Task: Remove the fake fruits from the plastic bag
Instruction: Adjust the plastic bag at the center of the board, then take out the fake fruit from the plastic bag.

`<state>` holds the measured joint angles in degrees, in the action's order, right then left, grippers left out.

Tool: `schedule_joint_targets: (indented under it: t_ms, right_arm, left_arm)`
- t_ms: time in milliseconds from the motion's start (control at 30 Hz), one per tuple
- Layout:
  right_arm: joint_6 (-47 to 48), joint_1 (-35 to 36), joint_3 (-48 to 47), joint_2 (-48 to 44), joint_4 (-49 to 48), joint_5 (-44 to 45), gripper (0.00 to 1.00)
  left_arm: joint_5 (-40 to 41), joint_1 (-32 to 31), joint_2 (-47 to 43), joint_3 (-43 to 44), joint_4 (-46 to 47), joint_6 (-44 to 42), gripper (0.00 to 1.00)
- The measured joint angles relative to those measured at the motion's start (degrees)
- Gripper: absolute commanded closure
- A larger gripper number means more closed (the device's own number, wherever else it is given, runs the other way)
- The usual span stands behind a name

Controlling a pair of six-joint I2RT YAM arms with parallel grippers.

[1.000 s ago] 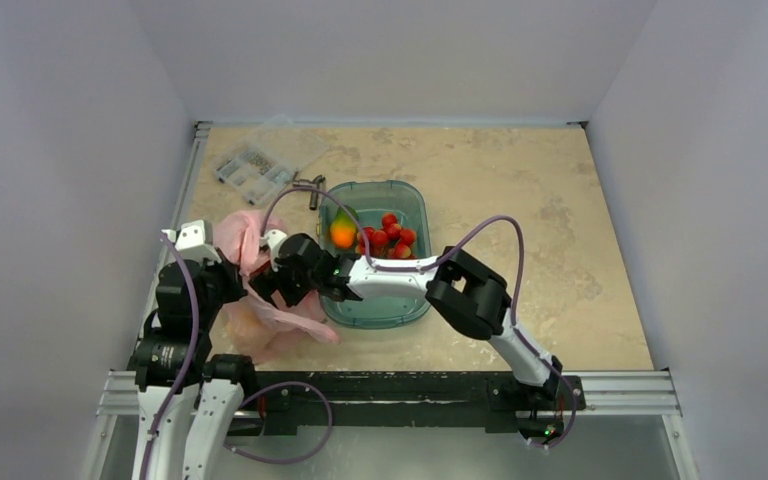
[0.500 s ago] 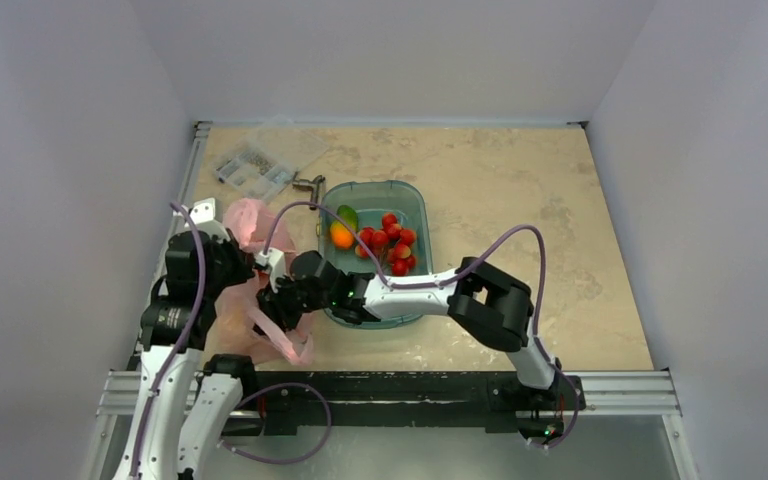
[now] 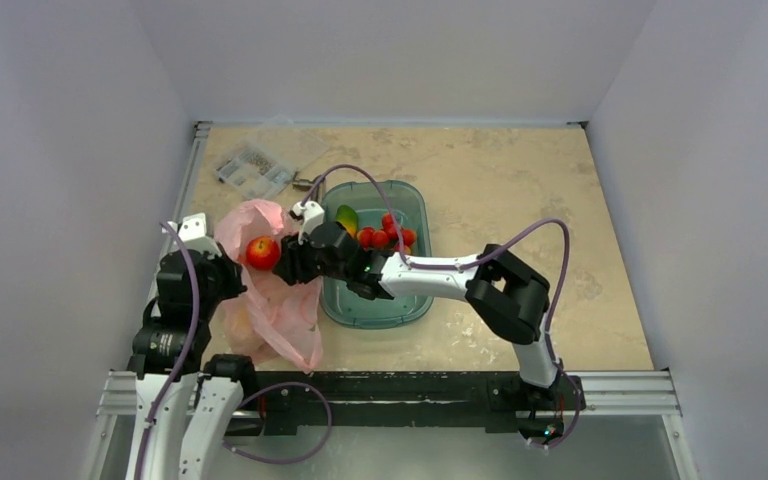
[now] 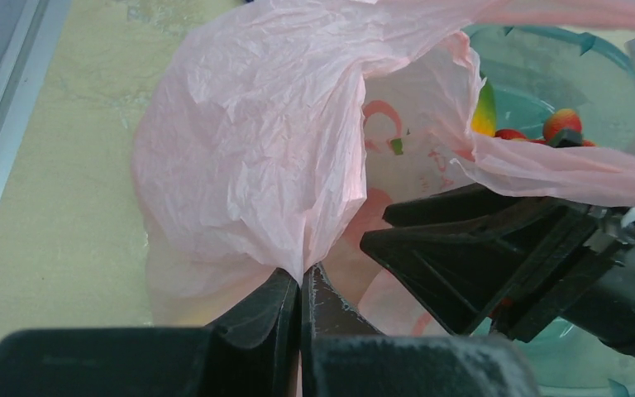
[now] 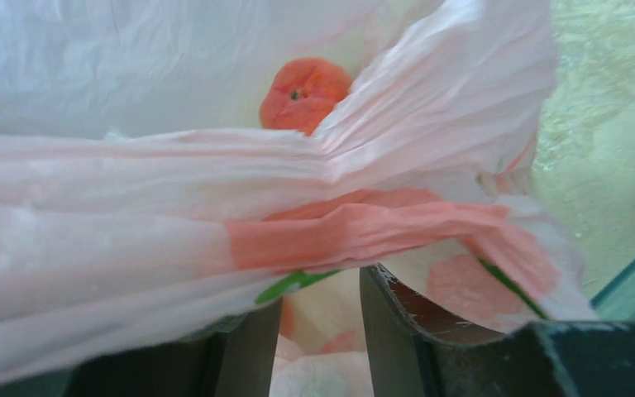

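The pink plastic bag (image 3: 265,300) hangs bunched at the table's left. My left gripper (image 4: 301,277) is shut on a fold of the bag's rim (image 4: 256,149) and holds it up. The right gripper (image 3: 282,262) reaches into the bag's mouth from the right. A round red fruit (image 3: 262,252) sits just beyond its tips. In the right wrist view that fruit (image 5: 306,95) shows past a stretched band of the bag (image 5: 215,207). The band covers at most one of the right gripper (image 5: 321,281) tips. Its jaws stand part-way apart, and what lies between them is unclear.
A teal tub (image 3: 415,290) stands right of the bag, holding a bunch of small red fruits (image 3: 390,235) and a green-to-orange mango-like fruit (image 3: 347,217). A clear parts box (image 3: 255,170) lies at the back left. The left table rail runs beside the bag.
The right gripper narrowed its jaws low in the bag, then rose and moved toward the back. The bag lifted with it, and the red fruit came into sight.
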<state>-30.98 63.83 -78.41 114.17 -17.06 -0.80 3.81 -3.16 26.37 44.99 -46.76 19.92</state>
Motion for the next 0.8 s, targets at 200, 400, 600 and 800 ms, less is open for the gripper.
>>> schedule_joint_targets:
  t_ms: [200, 400, 600, 800]
  right_arm:
    - [-1.0, 0.8, -6.5, 2.7, 1.2, 6.3, 0.41]
    - [-0.9, 1.0, -13.6, 9.3, 1.2, 10.6, 0.15]
    - [0.4, 1.0, -19.0, 15.6, 2.9, 14.6, 0.01]
    - [2.5, 1.0, -24.8, 20.6, 3.3, 16.6, 0.01]
  left_arm:
    - [0.5, 0.0, 3.2, 0.0, -1.0, -0.5, 1.0]
    - [0.2, 0.0, 3.7, 0.0, -0.9, -1.1, 1.0]
    - [-0.4, 0.0, 3.7, -0.5, -0.9, -1.1, 1.0]
    - [-0.6, 0.0, 3.7, -0.7, -0.9, -1.1, 1.0]
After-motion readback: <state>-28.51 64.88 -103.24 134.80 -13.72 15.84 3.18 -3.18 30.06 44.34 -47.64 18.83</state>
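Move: The apple in the open bag lies about 6 cm ahead of the right hand, 6 cm to its left and some 9 cm lower; from the left hand, pinching the bag's rim, it is roughly 12 cm ahead, 2 cm to the right and 15 cm below. The green bin is centred some 18 cm to the right hand's right and 6 cm ahead. The mango in that bin is about 12 cm right and 13 cm ahead of the right hand. The right hand reaches about 7 cm forward and 6 cm left through the bag's mouth towards the apple, first rising some 2 cm, then sinking to about 3 cm below its start, while it swings some 15 degrees clockwise and its fingers open from about a third to fully wide. The left hand keeps its pinch on the rim and sinks a scant 2 cm, tipping slightly down, as the bag's plastic lies over the right hand. ##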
